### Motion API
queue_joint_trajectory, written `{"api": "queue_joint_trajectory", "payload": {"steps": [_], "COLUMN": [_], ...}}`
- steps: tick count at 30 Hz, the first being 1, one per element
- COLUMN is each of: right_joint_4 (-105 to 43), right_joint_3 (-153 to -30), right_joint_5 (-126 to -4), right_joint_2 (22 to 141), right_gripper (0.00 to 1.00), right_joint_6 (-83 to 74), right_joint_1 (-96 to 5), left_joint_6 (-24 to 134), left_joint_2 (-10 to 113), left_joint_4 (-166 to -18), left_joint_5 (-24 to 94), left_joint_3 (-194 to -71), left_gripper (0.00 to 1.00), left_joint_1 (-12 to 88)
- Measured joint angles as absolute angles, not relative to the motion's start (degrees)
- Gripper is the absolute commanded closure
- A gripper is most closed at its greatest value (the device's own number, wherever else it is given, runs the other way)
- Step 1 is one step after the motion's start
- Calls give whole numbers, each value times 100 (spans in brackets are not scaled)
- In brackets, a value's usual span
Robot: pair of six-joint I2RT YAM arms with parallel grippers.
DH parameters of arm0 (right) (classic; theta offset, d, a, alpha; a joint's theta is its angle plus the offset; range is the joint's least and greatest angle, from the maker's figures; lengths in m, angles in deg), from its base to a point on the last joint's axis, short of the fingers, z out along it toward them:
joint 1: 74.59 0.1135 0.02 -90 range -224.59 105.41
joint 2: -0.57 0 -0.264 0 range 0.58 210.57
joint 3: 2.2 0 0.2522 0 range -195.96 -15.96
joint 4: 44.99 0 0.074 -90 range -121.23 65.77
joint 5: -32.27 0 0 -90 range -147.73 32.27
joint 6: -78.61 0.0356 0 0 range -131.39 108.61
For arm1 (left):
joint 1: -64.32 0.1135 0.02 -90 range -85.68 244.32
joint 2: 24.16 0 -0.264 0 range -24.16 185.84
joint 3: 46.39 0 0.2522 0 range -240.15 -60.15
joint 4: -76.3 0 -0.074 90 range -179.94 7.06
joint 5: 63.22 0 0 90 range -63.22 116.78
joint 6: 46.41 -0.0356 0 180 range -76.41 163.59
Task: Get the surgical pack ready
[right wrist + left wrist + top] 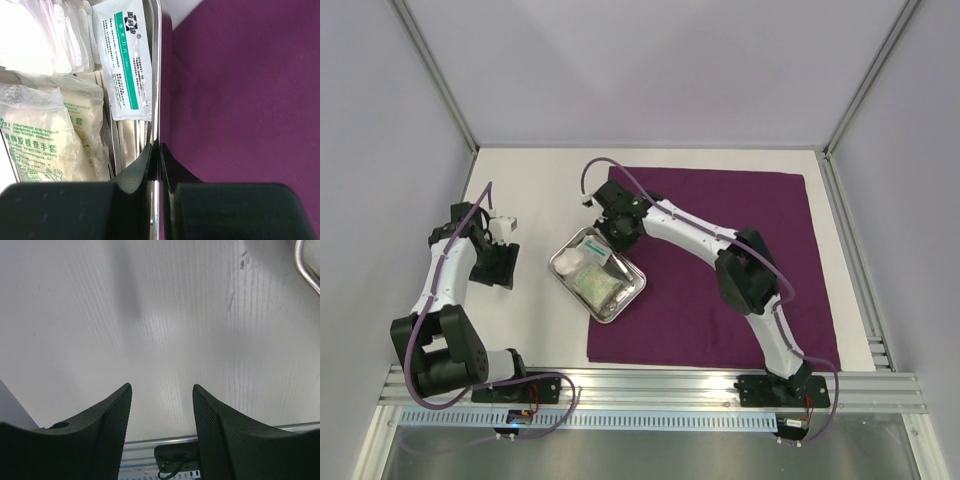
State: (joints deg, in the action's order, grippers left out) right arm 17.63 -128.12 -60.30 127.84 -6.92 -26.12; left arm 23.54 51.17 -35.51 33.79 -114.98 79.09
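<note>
The deep-purple sheet (pixel 740 200) lies flat on the white table. The small steel tray (pixel 638 291) sits tilted across the sheet's left edge, partly on the cloth and partly on the table. It holds white gauze pads (pixel 65 35), a white-and-green packet (pixel 125 60) and clear bags with green print (pixel 40 135). My right gripper (pixel 613 232) is at the tray's far corner; in the right wrist view the gripper (pixel 160 147) is shut on the thin tray rim (pixel 157 75). My left gripper (pixel 162 390) is open over bare table, left of the tray (pixel 305 265).
White walls and aluminium posts enclose the table on three sides. A metal rail (pixel 650 385) runs along the near edge at the arm bases. The right arm stretches diagonally over the purple sheet.
</note>
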Motion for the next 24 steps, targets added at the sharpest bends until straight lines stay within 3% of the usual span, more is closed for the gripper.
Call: {"api": "queue_joint_trajectory", "payload": {"steps": [17,24], "right_joint_4": [974,948], "right_joint_3": [-10200,-9835], "right_joint_5": [-6578,-6508], "right_joint_2": [11380,11247], "right_gripper": [100,100], "right_joint_6": [-1934,-2705], "right_joint_1": [-3716,-4335], "left_joint_6": [2330,2279], "left_joint_2": [5117,5117], "left_joint_4": [-3555,-3555], "left_joint_5": [3270,3193], "left_joint_3": [-11498,-11498], "left_gripper": [39,39], "left_joint_1": [7909,7909]}}
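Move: The right fingers are shut on the metal tray's far right rim, its middle about 6 cm back, 6 cm left and 3 cm below. The goal, the bare middle of the purple cloth, is some 22 cm right, 4 cm back and 6 cm down. In the tray, the blade packet sits 7 cm left, level ahead; the glove bags 9 cm back, 6 cm left; the gauze 3 cm back, 12 cm left. From the left hand, the tray's middle is 25 cm right and 3 cm ahead. Sideways to the right, gathering speed, the right arm carries the loaded tray by its pinched rim from the white table's edge towards the middle of the purple cloth, about 16 cm. It sinks some 3 cm on the way and edges slightly forward at the end, while the fingers keep their hold and the wrist barely turns. ##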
